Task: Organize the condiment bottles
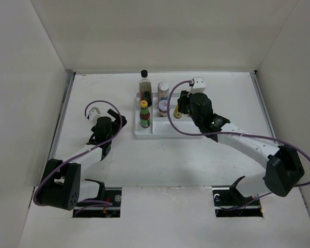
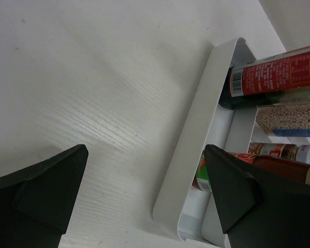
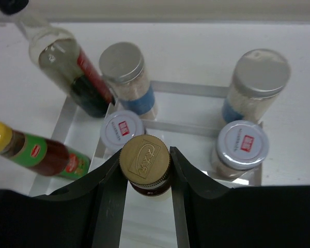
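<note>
A small dark bottle with a gold cap [image 3: 144, 157] sits between the fingers of my right gripper [image 3: 144, 170], which is shut on it above the white divided tray [image 3: 196, 129]. From above, this bottle [image 1: 179, 112] hangs at the tray's right part. In the tray [image 1: 168, 130] stand a tall dark-liquid bottle [image 1: 144, 85], a red-green yellow-capped bottle [image 1: 144, 114] and pale-lidded spice jars [image 1: 163, 91]. My left gripper [image 1: 119, 124] is open left of the tray, holding nothing. In the left wrist view the tray rim [image 2: 196, 139] lies between the fingers [image 2: 46, 191].
Silver-lidded jars [image 3: 125, 70] [image 3: 258, 77] stand at the tray's far side, white-lidded ones [image 3: 121, 129] [image 3: 242, 144] nearer. White walls close the table at the back and both sides. Purple cables loop above both arms.
</note>
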Controlling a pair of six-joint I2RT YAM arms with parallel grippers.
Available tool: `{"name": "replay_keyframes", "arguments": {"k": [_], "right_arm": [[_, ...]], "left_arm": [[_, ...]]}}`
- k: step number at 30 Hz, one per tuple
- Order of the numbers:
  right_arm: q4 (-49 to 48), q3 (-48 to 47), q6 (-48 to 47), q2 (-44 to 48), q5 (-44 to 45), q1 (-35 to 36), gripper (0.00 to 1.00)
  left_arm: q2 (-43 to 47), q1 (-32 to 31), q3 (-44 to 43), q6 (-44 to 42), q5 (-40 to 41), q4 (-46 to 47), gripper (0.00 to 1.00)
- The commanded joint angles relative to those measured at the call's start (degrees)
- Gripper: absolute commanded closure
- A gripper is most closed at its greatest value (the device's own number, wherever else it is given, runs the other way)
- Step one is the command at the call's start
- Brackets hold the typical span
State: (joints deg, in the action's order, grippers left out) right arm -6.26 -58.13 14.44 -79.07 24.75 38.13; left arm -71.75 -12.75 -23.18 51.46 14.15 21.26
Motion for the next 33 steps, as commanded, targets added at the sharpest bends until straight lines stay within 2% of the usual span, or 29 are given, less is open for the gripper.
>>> {"name": "replay_keyframes", "arguments": {"k": [1, 19, 21, 25, 33], "right_arm": [[-6.22, -0.5, 2.26, -0.99, -2.43, 2.34, 0.73], [-13.78, 8.73, 2.26, -7.24, 3.28, 4.1, 0.71], [-13.86, 9.17, 2.26, -7.68, 3.72, 4.45, 0.64], [-13.86, 9.79, 1.91, -6.11, 5.04, 5.15, 0.35], [-15.97, 11.1, 2.0, 1.18, 6.88, 5.16, 0.0]], "left_arm": [[1.61, 0.58, 1.12, 0.39, -0.27, 2.65, 0.0], [1.26, 1.37, 0.68, 0.39, -1.85, 2.39, 0.0], [1.08, 1.64, 0.33, 0.39, -2.63, 1.69, 0.0], [0.56, 1.81, -0.02, 0.31, -2.64, 1.51, 0.0], [-0.06, 2.43, -0.2, 0.22, -3.87, 2.03, 0.0]]}}
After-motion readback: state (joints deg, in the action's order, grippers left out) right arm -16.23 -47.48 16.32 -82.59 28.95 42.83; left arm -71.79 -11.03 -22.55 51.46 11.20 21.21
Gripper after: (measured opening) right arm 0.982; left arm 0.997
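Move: Below the right hand, which already grips the small gold-capped bottle, lies the free spot in the tray's front section, about 20 cm down, 2 cm back and 2 cm left. From the hand, one white-lidded jar stands 4 cm ahead and 7 cm left, the other 4 cm ahead and 5 cm right. The yellow-capped sauce bottle is level with it, 14 cm left. From the left hand, the spot lies roughly 26 cm right, 1 cm ahead. Sinking some 10 cm while easing about 2 cm left and 2 cm back, the right hand brings the gold-capped bottle down into the tray's front section, in front of the two white-lidded jars. It pauses there, opens its fingers wide to let go of the bottle, and rises about 3 cm off it. ##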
